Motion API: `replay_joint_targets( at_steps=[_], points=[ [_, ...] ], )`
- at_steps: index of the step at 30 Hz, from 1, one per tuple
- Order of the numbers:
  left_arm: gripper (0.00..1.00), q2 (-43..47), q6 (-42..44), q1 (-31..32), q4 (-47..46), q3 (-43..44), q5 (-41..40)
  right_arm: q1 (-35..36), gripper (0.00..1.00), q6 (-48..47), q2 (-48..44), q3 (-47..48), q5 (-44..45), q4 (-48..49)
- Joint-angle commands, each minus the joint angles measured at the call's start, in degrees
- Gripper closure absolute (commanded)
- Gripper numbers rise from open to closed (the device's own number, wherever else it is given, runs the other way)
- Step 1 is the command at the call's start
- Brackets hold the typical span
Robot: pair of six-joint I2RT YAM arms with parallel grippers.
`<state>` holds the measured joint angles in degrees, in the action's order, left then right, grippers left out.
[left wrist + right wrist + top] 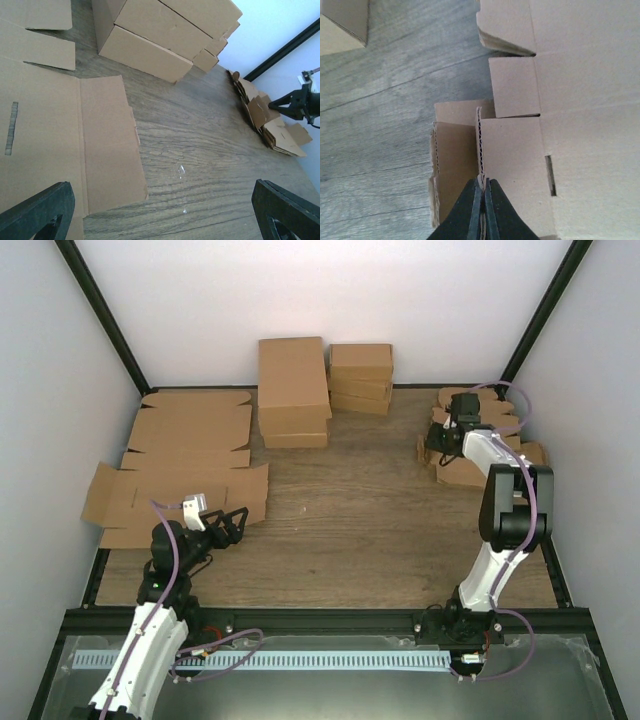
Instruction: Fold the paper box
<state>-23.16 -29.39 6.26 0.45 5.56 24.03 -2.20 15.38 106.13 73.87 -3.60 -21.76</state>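
Observation:
The paper box (pixel 520 150) is a small flat brown die-cut piece with side flaps and a slot. It lies on top of a pile of similar pieces (pixel 470 475) at the back right of the table, and that pile (pixel 270 125) also shows in the left wrist view. My right gripper (pixel 482 187) is shut on the corrugated edge of one of its flaps, which stands upright between the fingers. In the top view the right gripper (pixel 432 445) sits at the pile's left side. My left gripper (pixel 225 525) hangs open and empty over the wood at front left, its fingertips (pixel 50 210) wide apart.
Large flat cardboard sheets (pixel 190 440) cover the left side of the table, one edge (pixel 110 140) just ahead of the left gripper. Folded brown boxes are stacked at the back centre (pixel 293 390) with a smaller stack (pixel 360 375) beside them. White walls enclose the table.

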Motion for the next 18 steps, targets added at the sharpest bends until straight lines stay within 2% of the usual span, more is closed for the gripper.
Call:
replay_joint_targets(
  at_steps=[1,7,14,18],
  points=[
    [0.0,-0.06,1.0,0.07,-1.66,0.07,-0.46,-0.59,0.99,-1.28,-5.44,2.92,1.01,-3.3],
    [0.0,-0.19,1.01,0.07,-1.61,0.14,-0.32,-0.53,0.99,-1.67,-12.54,4.13,4.88,-9.85],
    [0.0,0.33,1.05,0.07,-1.07,0.1,-0.2,2.55,0.99,2.46,-29.36,-1.34,-0.17,-13.01],
    [0.0,0.47,1.18,0.06,-0.56,0.09,1.03,6.97,0.99,5.63,-36.63,-4.55,-8.67,-14.68]
  ],
)
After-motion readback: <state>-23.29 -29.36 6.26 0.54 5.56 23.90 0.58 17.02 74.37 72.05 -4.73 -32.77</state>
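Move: The right fingers are already shut on the left edge of the top box blank. Its middle lies about 13 cm to their right, roughly level fore-and-aft and 4 cm lower. Upstanding flaps of the pile beneath are some 3 cm to the fingers' left and level with them. The small boxes stand about 15 cm ahead and 21 cm left, the big box 12 cm ahead and 43 cm left. From the left hand the blank is some 24 cm ahead and 70 cm right. Upwards and gathering speed, the right hand hoists the pinched edge of the blank about 19 cm off the pile. As it climbs it draws back some 8 cm towards its own base, and the fingers swing from pointing steeply down to pointing more forward. They stay shut on the cardboard throughout. ##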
